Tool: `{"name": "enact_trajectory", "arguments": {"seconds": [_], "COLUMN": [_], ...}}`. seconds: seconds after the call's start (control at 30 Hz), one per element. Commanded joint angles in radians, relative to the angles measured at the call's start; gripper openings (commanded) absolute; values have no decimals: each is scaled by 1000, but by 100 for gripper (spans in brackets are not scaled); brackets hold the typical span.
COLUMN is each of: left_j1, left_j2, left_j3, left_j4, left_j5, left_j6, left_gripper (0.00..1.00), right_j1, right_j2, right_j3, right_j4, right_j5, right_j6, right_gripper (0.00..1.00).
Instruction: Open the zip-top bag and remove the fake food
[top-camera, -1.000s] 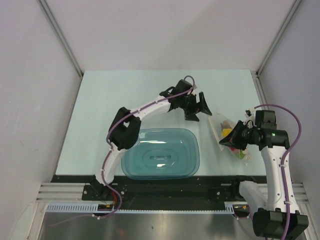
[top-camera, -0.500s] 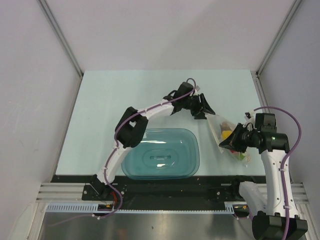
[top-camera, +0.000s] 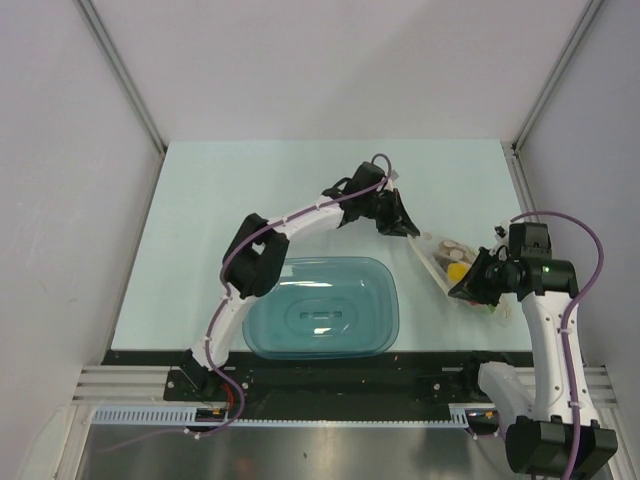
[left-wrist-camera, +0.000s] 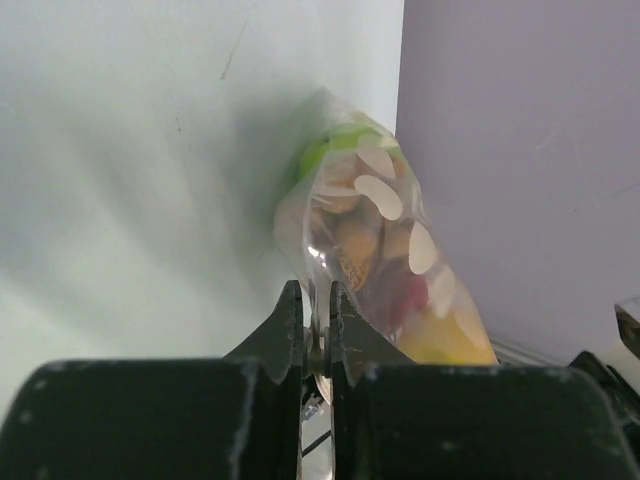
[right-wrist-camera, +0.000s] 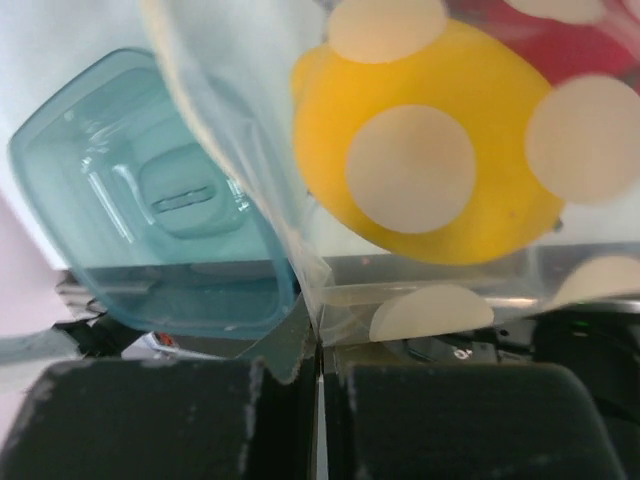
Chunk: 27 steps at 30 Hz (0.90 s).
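Observation:
The zip-top bag (top-camera: 448, 260), clear with white dots, hangs between my two grippers at the table's right side. My left gripper (top-camera: 408, 232) is shut on its far-left edge. In the left wrist view the jaws (left-wrist-camera: 318, 312) pinch a thin fold of the bag (left-wrist-camera: 372, 225). My right gripper (top-camera: 468, 286) is shut on the near edge, and its own view shows the plastic (right-wrist-camera: 250, 150) caught between the jaws (right-wrist-camera: 320, 350). The fake food is inside: a yellow fruit (right-wrist-camera: 430, 150), a red piece (right-wrist-camera: 565, 35), green (left-wrist-camera: 322, 152) and brown pieces (left-wrist-camera: 352, 240).
The teal translucent tub (top-camera: 322, 306) stands upright near the front edge, left of the bag, and shows behind the bag in the right wrist view (right-wrist-camera: 140, 210). A grey side wall (left-wrist-camera: 520, 150) stands just right of the bag.
My left gripper moved right onto the bag's edge and closed on it. The bag has shifted slightly and is stretched between both grippers. The right gripper stayed shut on its edge.

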Motion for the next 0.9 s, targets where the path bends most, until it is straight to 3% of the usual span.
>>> {"name": "enact_trajectory", "arguments": {"seconds": [0.0, 0.17, 0.27, 0.37, 0.4, 0.6, 0.7, 0.73, 0.87], "left_j1": [5, -4, -30, -76, -90, -162, -176, -180, -191], "left_j2": [-203, -329, -389, -421, -426, -410, -421, -426, -455], "left_j3": [-24, -123, -181, -253, -261, -319, -319, -322, -342], "left_j4": [-56, -47, -24, 56, 53, 119, 98, 95, 92], "left_j5": [-43, -112, -132, -155, -172, -191, -220, -224, -251], "left_j6": [99, 98, 51, -8, -17, -149, -169, -175, -197], "left_gripper": [0, 0, 0, 0, 0, 0, 0, 0, 0], "right_j1": [15, 35, 35, 21, 13, -51, -85, -91, -105], "right_j2": [65, 227, 289, 312, 309, 142, 53, 0, -111], "right_j3": [105, 241, 298, 312, 310, 217, 177, 165, 96], "right_j4": [-7, -35, -30, -29, -35, -116, -159, -171, -182], "right_j5": [182, 369, 357, 283, 262, 138, 92, 78, -12], "right_j6": [-35, -53, -37, 5, 22, 201, 314, 350, 468], "right_gripper": [0, 0, 3, 22, 37, 87, 93, 99, 100]}}
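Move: Between the two hands, its zip edge pinched at both ends, the bag has its middle about 10 cm ahead of the right hand, 6 cm to its right and 9 cm below. From the left hand that middle is roughly 7 cm back, 12 cm right and 4 cm lower. The yellow food is some 7 cm ahead of the right hand, 4 cm right and 6 cm below; the teal tray is 7 cm ahead, 27 cm left and 16 cm down. Keeping its pinch on the bag's far end, the left hand lifts about 11 cm, then draws back some 11 cm towards the base while sinking slightly. The right hand swings forward and right, rolling over, opens wide to let go of the near end, then comes back and a little left and up, turning clockwise, its open fingers around the loose corner. ##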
